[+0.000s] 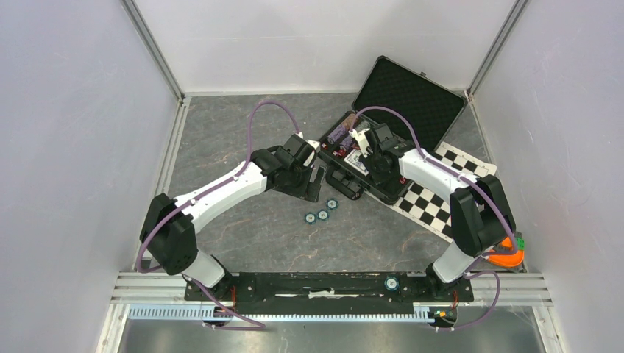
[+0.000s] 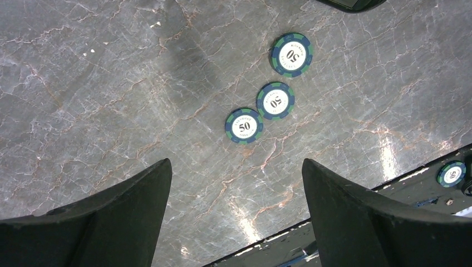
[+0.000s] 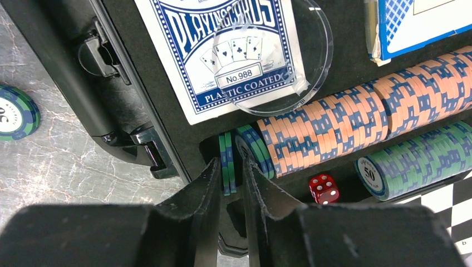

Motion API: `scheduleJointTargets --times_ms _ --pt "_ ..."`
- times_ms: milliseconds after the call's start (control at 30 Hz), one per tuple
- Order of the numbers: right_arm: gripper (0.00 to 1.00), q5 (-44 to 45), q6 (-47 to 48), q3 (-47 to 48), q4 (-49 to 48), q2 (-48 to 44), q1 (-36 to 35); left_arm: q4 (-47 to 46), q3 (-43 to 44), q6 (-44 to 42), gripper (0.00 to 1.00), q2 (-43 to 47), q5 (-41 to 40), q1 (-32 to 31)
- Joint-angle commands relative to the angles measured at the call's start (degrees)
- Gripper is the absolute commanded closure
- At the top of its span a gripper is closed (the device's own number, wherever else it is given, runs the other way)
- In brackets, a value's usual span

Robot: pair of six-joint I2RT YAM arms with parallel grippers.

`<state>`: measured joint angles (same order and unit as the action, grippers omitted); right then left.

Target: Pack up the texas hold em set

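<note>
The black case [image 1: 409, 94] lies open at the back right, its lid raised. My right gripper [image 3: 230, 162] reaches into the case's chip slot, jaws slightly apart around two teal chips [image 3: 226, 167] standing on edge, with a gap at the right finger. Beside them are a row of orange-blue chips [image 3: 356, 117], a teal row [image 3: 423, 161], a red die [image 3: 324, 188] and a blue card deck [image 3: 222, 50]. Three teal chips [image 2: 275, 100] lie loose on the table. My left gripper [image 2: 236, 167] hovers open just short of them, holding nothing.
A clear round disc [image 3: 273, 55] lies on the card deck. A checkered mat [image 1: 434, 202] sits under the case's right side. An orange toy [image 1: 506, 254] is by the right arm's base. One more chip [image 1: 391, 282] rests on the front rail.
</note>
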<state>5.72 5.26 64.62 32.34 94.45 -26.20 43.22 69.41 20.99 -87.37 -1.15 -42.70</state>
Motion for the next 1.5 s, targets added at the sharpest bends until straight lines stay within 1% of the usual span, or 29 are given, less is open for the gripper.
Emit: scheduleJointTargets --times_ms 0,400,633,667,867,933,967,1033,1167,1300,1367,1467 --pt "0.75 1.6 0.1 2.9 1.5 -1.9 -0.3 -0.3 0.6 1.2 0.09 -0.1 0.9 0.4" --pt "0.75 4.1 1.2 6.0 3.6 -1.4 -0.9 -0.6 0.6 1.3 0.10 -0.2 0.9 0.5" --pt "0.76 4.2 1.2 5.8 3.9 -1.7 -1.5 -0.8 0.6 1.8 0.11 -0.5 0.9 0.4" --pt "0.76 4.6 1.2 5.9 3.9 -1.7 -1.5 -0.9 0.6 1.9 0.11 -0.5 1.9 0.4" --pt "0.70 3.5 -1.4 7.8 5.4 -3.9 -1.5 -0.9 0.1 1.9 0.11 -1.3 2.6 0.4" --pt "0.61 1.5 -3.3 7.7 5.3 -5.8 -1.5 -0.6 0.2 0.2 0.12 -1.7 1.3 -0.6" --pt "0.58 0.7 -4.1 7.3 5.0 -6.8 -1.5 -0.2 0.5 -0.7 0.12 -1.9 -1.7 -1.4" --pt "0.52 -0.7 -6.9 6.0 3.9 -9.2 -1.5 -0.1 0.5 -1.9 0.11 -2.6 -3.9 -2.7" --pt "0.29 -0.3 -13.3 0.7 -0.1 -15.6 -1.5 -0.3 0.2 -2.6 0.11 -5.0 -4.8 -3.8" --pt "0.12 0.8 -19.4 -5.6 -4.3 -22.5 -1.5 -3.1 -1.2 -4.1 0.10 -6.7 -6.4 -5.9" --pt "0.06 2.2 -21.7 -7.1 -4.3 -24.5 -1.4 -4.3 -1.8 -5.5 0.10 -8.0 -6.7 -6.3" --pt "0.04 4.4 -23.0 -7.7 -2.0 -26.3 -1.1 -5.1 -1.9 -7.8 0.13 -10.2 -7.1 -6.3"
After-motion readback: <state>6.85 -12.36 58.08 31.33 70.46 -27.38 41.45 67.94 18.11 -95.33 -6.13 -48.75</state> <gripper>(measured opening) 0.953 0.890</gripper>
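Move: Standing between the right hand's slightly parted fingertips, roughly 1 cm below the hand point, are two green chips in the case slot. From that hand the orange chip row runs outward, its middle about 7 cm ahead and 4 right; the card deck lies some 5 ahead and 6 left, the red die about 7 right. The left hand's nearest loose green chip is roughly 2 cm back, 4 right and 10 below; a second is 1 back and 8 right, a third 2 ahead and 11 right. Easing the right fingers about 2 cm up over the slotted chips at an unchanged narrow gap, the hand pauses, then spreads them wide as it climbs fast, some 10 cm in all, drawing back 3 cm off the case with a tilt and a slight clockwise turn. Late on, the left hand, still wide open and empty, sinks about 5 cm and edges back towards the nearest loose chip. ##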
